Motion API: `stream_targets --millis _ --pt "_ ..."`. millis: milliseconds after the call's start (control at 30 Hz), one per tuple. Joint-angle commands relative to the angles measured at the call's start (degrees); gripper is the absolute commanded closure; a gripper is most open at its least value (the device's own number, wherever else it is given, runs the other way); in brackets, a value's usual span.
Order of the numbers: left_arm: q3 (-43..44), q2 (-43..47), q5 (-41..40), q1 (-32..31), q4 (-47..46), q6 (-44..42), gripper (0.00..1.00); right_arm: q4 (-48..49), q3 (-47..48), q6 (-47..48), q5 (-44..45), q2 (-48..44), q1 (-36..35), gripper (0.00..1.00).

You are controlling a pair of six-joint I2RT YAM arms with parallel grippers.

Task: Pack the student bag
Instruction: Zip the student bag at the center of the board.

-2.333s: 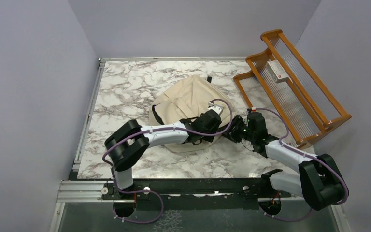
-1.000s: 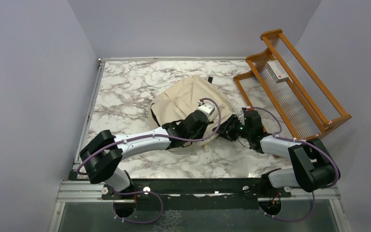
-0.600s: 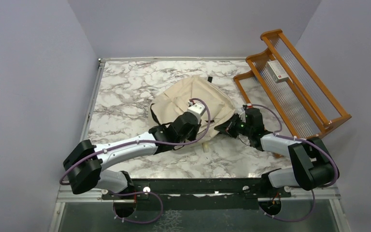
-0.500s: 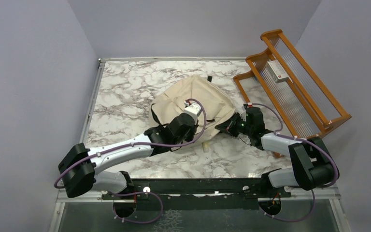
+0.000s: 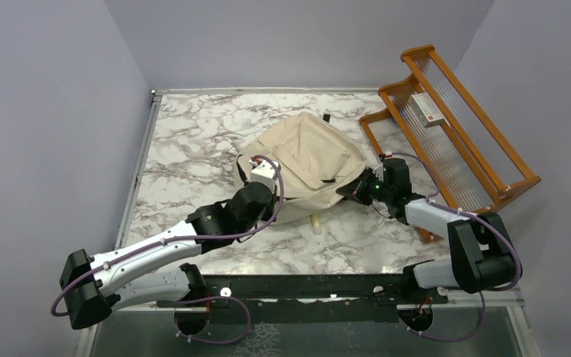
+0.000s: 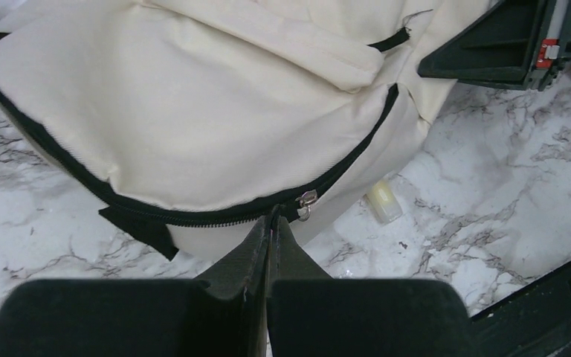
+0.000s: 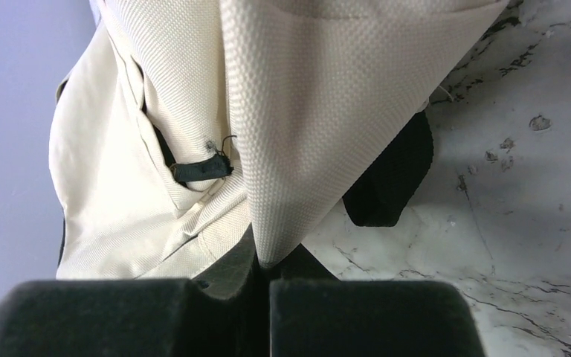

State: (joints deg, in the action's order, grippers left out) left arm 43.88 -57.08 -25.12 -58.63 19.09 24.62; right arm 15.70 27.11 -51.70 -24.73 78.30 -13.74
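Note:
The student bag (image 5: 308, 158) lies flat on the marble table, cream fabric with a black zipper (image 6: 193, 216) along its near edge. My left gripper (image 6: 271, 217) is shut at that zipper line, pinching the pull beside the metal slider (image 6: 307, 202). From above, the left gripper (image 5: 271, 210) is at the bag's near left edge. My right gripper (image 7: 268, 262) is shut on a fold of cream fabric at the bag's right corner, where the top view shows this right gripper (image 5: 357, 192). A black strap tab (image 7: 390, 175) shows beside the fold.
A small cream stick-shaped item (image 5: 316, 223) lies on the table just in front of the bag. A wooden rack (image 5: 483, 156) stands at the right, holding a white box (image 5: 426, 109). Grey walls enclose the table on three sides.
The left arm has swept left along the bag's near edge with its gripper shut. The right gripper has closed on the bag's right corner, and the bag now lies flatter and stretched.

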Motion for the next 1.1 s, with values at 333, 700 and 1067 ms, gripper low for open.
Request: stream_targets --millis 333,700,1067 --pt "1.04 1.67 -4.29 7.07 -0.44 -5.25 1.0 -11.25 4.66 11.7 2.81 -5.98 2.49 0.74" --pt "-0.17 5.95 2.39 7.2 -4.32 6.81 0.61 -31.84 6.89 18.14 8.02 -22.69 2.5 0.42" --pt "-2.79 7.19 7.39 3.79 -9.2 12.24 0.25 -27.83 7.94 18.14 0.85 -23.49 2.49 0.42"
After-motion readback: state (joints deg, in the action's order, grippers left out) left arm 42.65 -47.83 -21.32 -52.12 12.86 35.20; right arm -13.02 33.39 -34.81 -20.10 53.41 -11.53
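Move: Just off the left fingertips, which hold its dark pull tab, the zipper slider lies about 3 cm to the right, level in reach and 2 cm lower; the yellow marker under the bag's near edge is about 10 cm right, 4 cm ahead and 16 cm down. The right fingers pinch the bag's right corner; from them the slider lies some 14 cm left, 8 cm nearer the base and 8 cm higher, the pocket tab 5 cm left and 2 cm ahead. Drawing the shut left fingers about 5 cm left and 3 cm forward, the left hand then eases partway back right, opens wide and rises some 6 cm off the pull tab, rolling its left side down. The right hand tugs 2 cm right, opens off the bag's corner and backs up and away, about 7 cm higher, drifting right and back as it tips up a little. ##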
